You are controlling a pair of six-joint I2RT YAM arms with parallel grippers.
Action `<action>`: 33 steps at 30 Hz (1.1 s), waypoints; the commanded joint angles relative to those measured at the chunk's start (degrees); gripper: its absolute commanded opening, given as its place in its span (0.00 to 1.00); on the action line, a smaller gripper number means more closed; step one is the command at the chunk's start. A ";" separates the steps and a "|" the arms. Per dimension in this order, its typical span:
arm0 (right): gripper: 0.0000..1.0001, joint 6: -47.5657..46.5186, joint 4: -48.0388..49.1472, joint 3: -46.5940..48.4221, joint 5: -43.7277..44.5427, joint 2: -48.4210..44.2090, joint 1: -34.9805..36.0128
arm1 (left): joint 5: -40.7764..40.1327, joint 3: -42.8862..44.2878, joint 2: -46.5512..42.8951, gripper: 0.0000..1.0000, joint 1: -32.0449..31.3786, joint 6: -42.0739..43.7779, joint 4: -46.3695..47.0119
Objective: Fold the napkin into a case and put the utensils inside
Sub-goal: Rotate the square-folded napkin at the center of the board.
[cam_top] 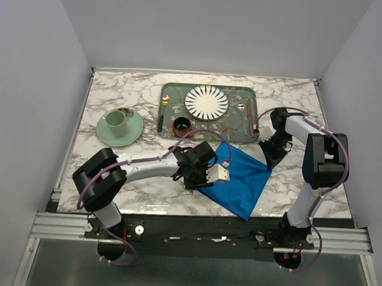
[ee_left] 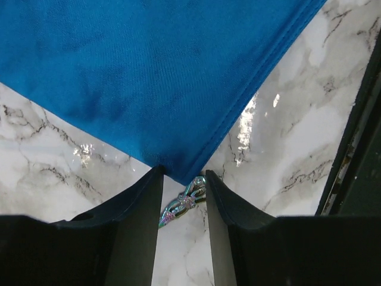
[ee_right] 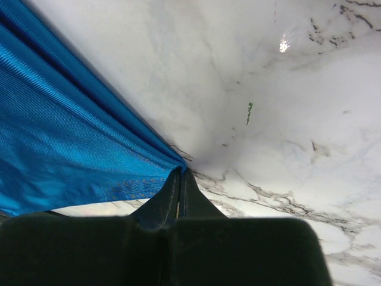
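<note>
The bright blue napkin [cam_top: 237, 178] lies spread as a diamond on the marble table in front of the tray; no case is in view. My left gripper [cam_top: 198, 184] is open, its fingers either side of the napkin's left corner [ee_left: 178, 164]. A small ornate iridescent metal piece [ee_left: 184, 202] lies on the table between those fingers. My right gripper [cam_top: 269, 162] is shut on the napkin's right corner [ee_right: 172, 167], which rises in folds to the pinch. The utensils, a brown knife [cam_top: 251, 119] and a thin-handled spoon [cam_top: 242, 117], lie on the tray's right side.
The grey-green tray [cam_top: 181, 94] at the back holds a striped white plate [cam_top: 206, 102], a green-handled gold fork [cam_top: 162, 112] and a small brown bowl [cam_top: 182, 125]. A green cup on a saucer [cam_top: 119, 127] stands at the left. The table's black front edge [ee_left: 351, 155] lies close to the left gripper.
</note>
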 commanded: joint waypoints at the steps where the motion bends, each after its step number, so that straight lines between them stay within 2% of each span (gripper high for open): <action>1: 0.01 0.20 0.20 -2.38 -1.04 0.41 -0.12 | -3.87 2.15 4.71 0.44 0.11 2.61 -0.26; 14: 0.03 3.54 -1.47 -9.59 -10.43 -3.72 -0.12 | -6.96 5.76 7.79 0.43 8.46 6.66 -0.52; 16: 0.05 4.07 -2.00 -10.12 -11.67 -4.95 -0.12 | -4.68 6.37 6.57 0.45 8.73 8.15 -1.66; 20: 0.16 5.38 -3.57 -9.51 -12.64 -7.06 -0.12 | 0.86 7.69 2.17 0.55 8.73 8.95 -6.31; 25: 0.17 5.30 -5.60 -8.97 -13.70 -9.43 -0.21 | 4.65 9.27 -7.31 0.60 8.73 9.56 -12.64; 31: 0.37 4.42 -5.69 -9.59 -14.31 -12.07 -0.12 | 3.50 7.79 -18.57 0.68 9.16 6.84 -16.17; 32: 0.46 4.42 -6.30 -8.72 -14.40 -12.94 -0.12 | 3.33 7.43 -19.88 0.68 9.43 6.41 -16.34; 33: 0.49 4.07 -6.83 -8.02 -14.40 -15.13 -0.12 | 2.81 7.17 -22.33 0.70 9.60 5.36 -16.08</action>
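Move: The napkin's left corner lies right under the left hand, about 3 cm below and a centimetre to its right; the spoon's middle is some 5 cm ahead of that hand and 7 cm to its left, and the napkin's middle 5 cm ahead and 18 cm to its right. The right hand already has the napkin's right corner between its shut fingers, the napkin's middle some 17 cm to its left and 6 cm back; the tray's near right corner is about 13 cm ahead and 6 cm left. The left hand sinks about 2.5 cm onto the left corner and, fingers still half open, pushes it forward some 6 cm and a little left, while the right hand keeps its pinch and drags the right corner back about 6 cm and 3 cm left, low over the table. Then the left hand opens further and rises well clear, and the right fingers part around their corner as that hand lifts some 2 cm. ##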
